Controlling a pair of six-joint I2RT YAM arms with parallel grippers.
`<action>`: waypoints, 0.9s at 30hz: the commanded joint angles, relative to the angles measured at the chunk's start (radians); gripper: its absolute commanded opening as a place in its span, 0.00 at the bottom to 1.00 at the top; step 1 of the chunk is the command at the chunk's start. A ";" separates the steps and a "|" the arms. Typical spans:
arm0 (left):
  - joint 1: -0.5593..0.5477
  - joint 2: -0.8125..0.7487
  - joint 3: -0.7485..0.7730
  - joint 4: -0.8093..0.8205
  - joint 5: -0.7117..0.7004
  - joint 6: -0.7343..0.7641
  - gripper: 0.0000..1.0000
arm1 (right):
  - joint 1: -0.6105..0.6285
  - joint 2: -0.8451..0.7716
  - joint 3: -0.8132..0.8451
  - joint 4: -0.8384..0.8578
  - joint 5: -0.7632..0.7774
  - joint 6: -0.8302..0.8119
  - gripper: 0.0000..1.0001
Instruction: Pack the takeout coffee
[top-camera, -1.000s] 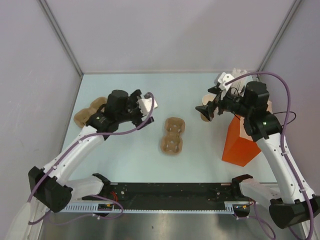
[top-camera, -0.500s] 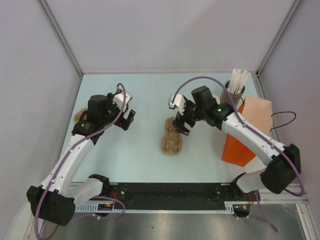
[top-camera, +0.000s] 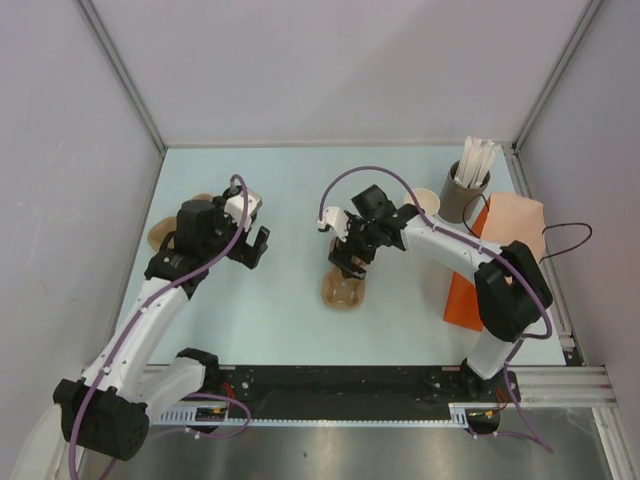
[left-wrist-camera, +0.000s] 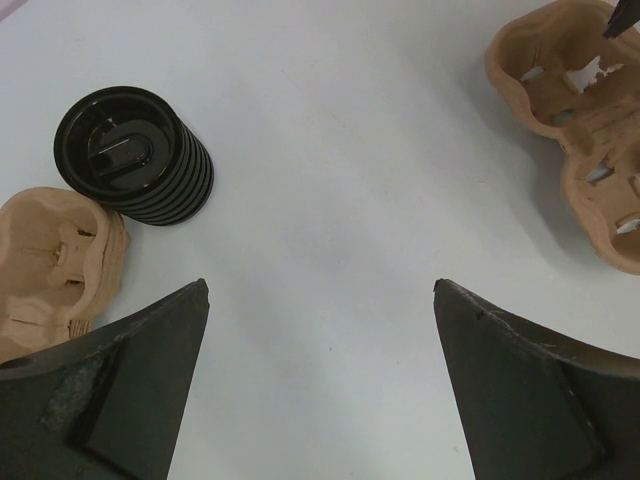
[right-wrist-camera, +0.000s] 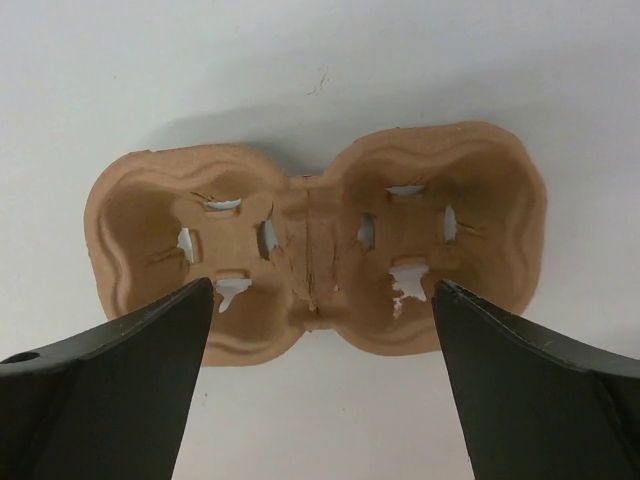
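Note:
A tan paper cup (top-camera: 427, 200) with a pale rim stands at the back right, apart from both grippers. Black lids (left-wrist-camera: 132, 156) sit in a stack on the left; the top view hides them under my left arm. My left gripper (top-camera: 256, 246) (left-wrist-camera: 320, 285) hangs open over bare table, right of the lids. My right gripper (top-camera: 348, 262) (right-wrist-camera: 322, 290) is open just above a brown pulp cup carrier (top-camera: 343, 284) (right-wrist-camera: 320, 240) at the table's middle, a finger over each of its two cup wells, nothing held.
A grey cylinder of white sticks (top-camera: 467, 183) stands beside the cup. An orange paper bag (top-camera: 478, 275) stands at the right edge. A stack of pulp carriers (top-camera: 163, 235) (left-wrist-camera: 48, 265) lies at the left by the lids. Walls close three sides.
My right arm swung from the back right to the carrier in the middle. My left gripper drew back left and toward the near side. Both stayed open.

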 joint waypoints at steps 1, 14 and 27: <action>0.005 -0.040 -0.021 0.053 0.019 -0.028 0.99 | 0.018 0.036 0.046 0.021 0.008 -0.014 0.95; 0.007 -0.049 -0.042 0.076 0.009 -0.038 0.99 | 0.038 0.162 0.046 0.023 0.058 -0.023 0.81; 0.007 -0.046 -0.047 0.080 0.013 -0.038 0.99 | 0.066 0.197 0.046 0.036 0.087 -0.021 0.70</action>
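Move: Beneath the right hand, some 8 cm down, is the middle of the cup holder, about 1 cm back and 1 cm to the left; the holder's length runs forward and back. The stack of paper cups stands roughly 9 cm ahead and 14 cm to the right, its middle 4 cm below the hand, and the black lids about 14 cm ahead and 23 cm left. From the left hand, the cup holder is some 18 cm right, about 3 cm ahead and 14 cm below. Sinking almost straight down by about 6.5 cm onto the middle of the cup holder, the right hand slows to a stop with its fingers in the two wells, one on each side of the raised bar between them. It tips its fingers some 10 degrees nearer to pointing down as they close from wide open to about three quarters, narrowing on the bar. ##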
